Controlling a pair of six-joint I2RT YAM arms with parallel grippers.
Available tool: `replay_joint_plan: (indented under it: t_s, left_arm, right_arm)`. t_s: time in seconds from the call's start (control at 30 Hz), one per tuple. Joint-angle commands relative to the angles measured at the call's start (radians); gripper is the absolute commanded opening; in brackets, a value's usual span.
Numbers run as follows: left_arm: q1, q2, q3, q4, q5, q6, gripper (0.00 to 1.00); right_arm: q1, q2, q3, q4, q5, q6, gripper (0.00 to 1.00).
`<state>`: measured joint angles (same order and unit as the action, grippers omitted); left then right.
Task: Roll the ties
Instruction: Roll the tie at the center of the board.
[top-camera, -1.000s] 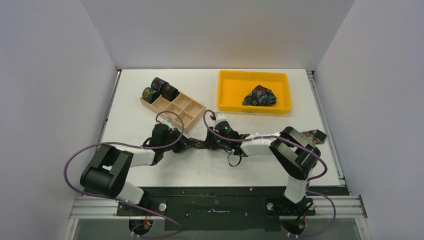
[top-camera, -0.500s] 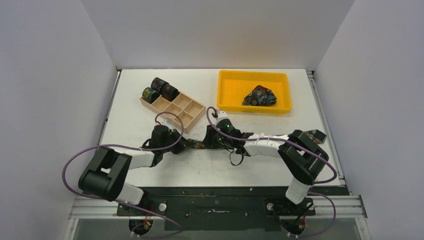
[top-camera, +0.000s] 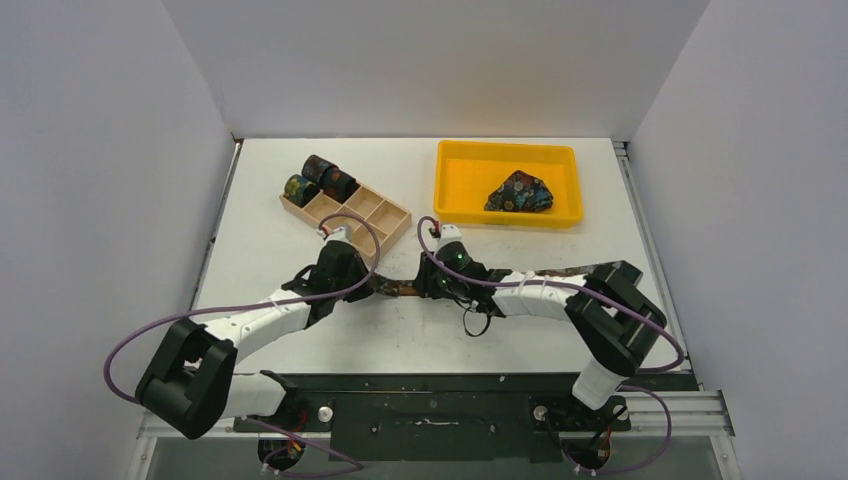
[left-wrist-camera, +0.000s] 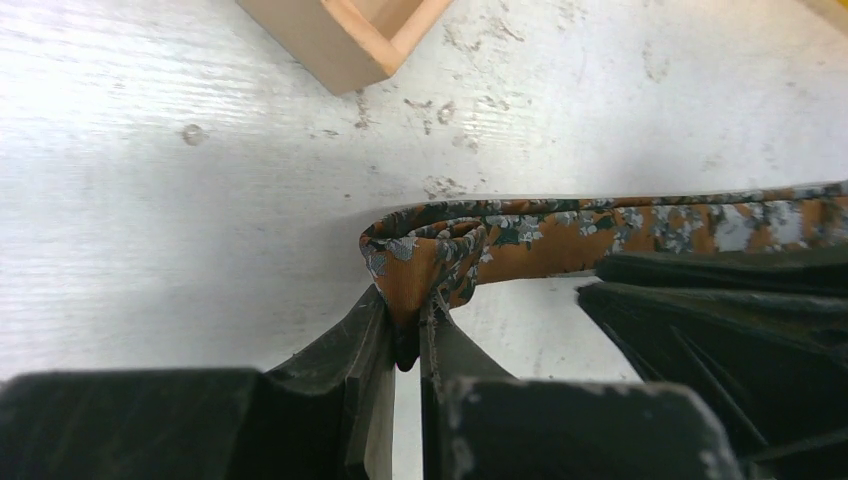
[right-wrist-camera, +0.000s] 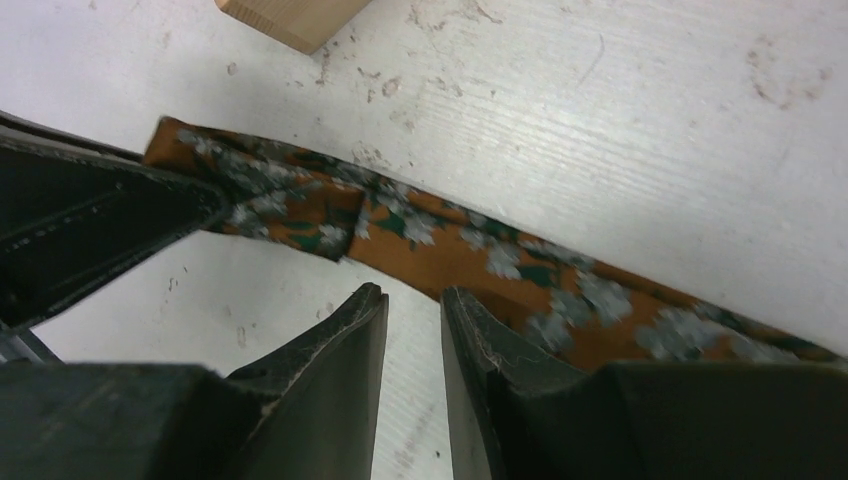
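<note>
A brown-rust tie with blue-grey speckles (top-camera: 560, 272) lies as a long strip across the table's middle. Its left end is folded over into a small loop (left-wrist-camera: 430, 240). My left gripper (left-wrist-camera: 405, 312) is shut on that folded end, seen from above (top-camera: 376, 285) just beside the box. My right gripper (right-wrist-camera: 412, 296) hovers next to the strip (right-wrist-camera: 480, 250), jaws a little apart, bare table showing between them; from above it sits facing the left one (top-camera: 426, 287). Three rolled ties (top-camera: 320, 178) stand in the wooden box. A blue floral tie (top-camera: 520, 192) lies bunched in the yellow tray.
The wooden compartment box (top-camera: 365, 215) stands just beyond my left gripper, its corner close in both wrist views (left-wrist-camera: 345, 40) (right-wrist-camera: 290, 20). The yellow tray (top-camera: 450, 190) is at the back right. White walls close in the table on three sides.
My left arm has reached further out, carrying the pinched tie end slightly toward the box. The right elbow has swung right, covering the tie's far end. The right jaws widened, then narrowed a little.
</note>
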<state>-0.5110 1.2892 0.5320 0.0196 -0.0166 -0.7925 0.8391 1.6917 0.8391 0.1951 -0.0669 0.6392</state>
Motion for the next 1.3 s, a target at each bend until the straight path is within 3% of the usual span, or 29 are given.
replay_joint_plan:
  t_s: [0.0, 0.33, 0.7, 1.0, 1.27]
  left_arm:
    - [-0.041, -0.031, 0.083, -0.218, -0.22, 0.094, 0.0]
    - [-0.149, 0.005, 0.219, -0.457, -0.501, 0.155, 0.0]
    - [-0.295, 0.176, 0.379, -0.651, -0.792, 0.168, 0.0]
    - [-0.409, 0.369, 0.505, -0.675, -0.841, 0.138, 0.0]
    - [-0.457, 0.471, 0.564, -0.685, -0.871, 0.113, 0.0]
  right_arm:
    - [-0.001, -0.112, -0.062, 0.017, 0.089, -0.02, 0.28]
    - [-0.008, -0.214, -0.19, 0.046, 0.129, -0.013, 0.26]
    - [-0.013, -0.36, -0.322, 0.037, 0.177, -0.011, 0.25]
    - [-0.022, -0.529, -0.44, -0.002, 0.21, 0.008, 0.25]
    - [-0.033, -0.574, -0.493, -0.002, 0.206, 0.017, 0.25]
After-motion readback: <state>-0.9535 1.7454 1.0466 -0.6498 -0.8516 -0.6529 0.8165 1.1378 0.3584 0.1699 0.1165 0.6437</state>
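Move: The left gripper already pinches the tie's rolled end, which sits right at its fingertips; the flat strip runs off to the right across the board. From the left hand the wooden tray's middle lies about 17 cm ahead and 7 cm left. From the right hand that rolled end is some 10 cm to the left, about 1 cm ahead and 2 cm lower; the yellow bin's middle is roughly 26 cm ahead and 21 cm right. Keep the left gripper shut on the tie's rolled end and roll the wrist nearly 60 degrees, left side rising, so the fingers swing from slanting right to slanting left; carry the tips about 5 cm left and slightly up, then back right and down to where they began. Meanwhile draw the right gripper away from the roll, about 12 cm right and 5 cm back at an even height, fingers staying slightly open. ##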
